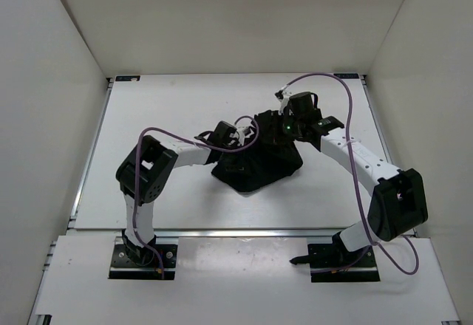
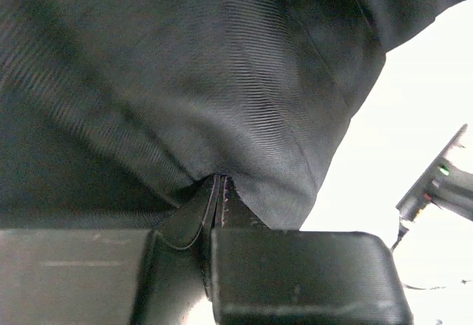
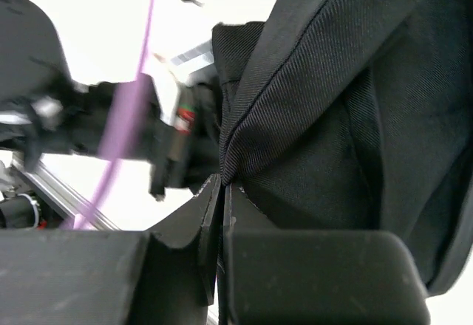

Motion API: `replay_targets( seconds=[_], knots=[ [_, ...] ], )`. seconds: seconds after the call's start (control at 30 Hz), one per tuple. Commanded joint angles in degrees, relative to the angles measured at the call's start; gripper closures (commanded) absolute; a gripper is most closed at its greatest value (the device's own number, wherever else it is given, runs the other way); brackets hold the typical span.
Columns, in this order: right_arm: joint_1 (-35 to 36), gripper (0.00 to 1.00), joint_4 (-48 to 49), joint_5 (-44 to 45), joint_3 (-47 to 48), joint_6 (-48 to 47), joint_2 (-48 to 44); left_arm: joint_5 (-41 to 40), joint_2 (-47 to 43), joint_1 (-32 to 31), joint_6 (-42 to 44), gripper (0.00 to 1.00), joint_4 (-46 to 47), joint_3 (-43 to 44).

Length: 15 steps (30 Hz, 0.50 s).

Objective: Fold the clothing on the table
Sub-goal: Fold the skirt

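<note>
The clothing (image 1: 259, 162) is a black ribbed garment, bunched into a raised heap near the middle of the white table (image 1: 170, 111). My left gripper (image 1: 238, 139) is at the heap's upper left edge and my right gripper (image 1: 284, 127) at its upper right. In the left wrist view the left gripper (image 2: 219, 181) is shut on a pinch of the clothing (image 2: 185, 81), which hangs over the fingers. In the right wrist view the right gripper (image 3: 225, 183) is shut on a folded hem of the clothing (image 3: 332, 103). The cloth between the two grippers is lifted off the table.
White walls enclose the table on three sides. A metal rail (image 1: 244, 230) runs along the near edge, with both arm bases in front of it. Purple cables (image 1: 347, 118) loop over both arms. The left arm's wrist (image 3: 96, 118) shows close beside the right gripper.
</note>
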Motion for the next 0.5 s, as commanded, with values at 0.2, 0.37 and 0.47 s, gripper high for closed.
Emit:
replay_targets(
  seconds=[0.2,0.37,0.47],
  knots=[
    [5.76,1.0,5.24,-2.73,-2.18,4.46,-0.64,5.35,7.62,0.49,-0.36,0.98,-1.41,6.69],
    [7.09,1.0,4.81,-3.87,-6.4,4.73,-1.78,6.59,8.77,3.57,-0.62,0.99,-0.63,6.88],
    [5.86,1.0,4.2,-5.44,-9.03,3.85,-2.75,7.99,6.06,5.07,-0.71,0.99,0.69,5.9]
  ],
)
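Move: Both grippers already hold the skirt. Its middle on the table lies about 6 cm to the right of the left fingertips and level with them. From the raised right fingertips that middle is roughly 15 cm below, 3 cm back and 4 cm to the left; the left fingertips are about 9 cm to the left, 5 cm back and 16 cm lower, and the skirt's right corner about 10 cm right, 4 cm back and 16 cm down. Backward, leftward and, from partway on, downward, the right hand swings its held part of the skirt about 7 cm in over the left gripper, fingers shut and wrist turning slightly counter-clockwise. Low at the table, the left hand keeps its grip, slides some 2.5 cm right, then eases forward and a little back left. ##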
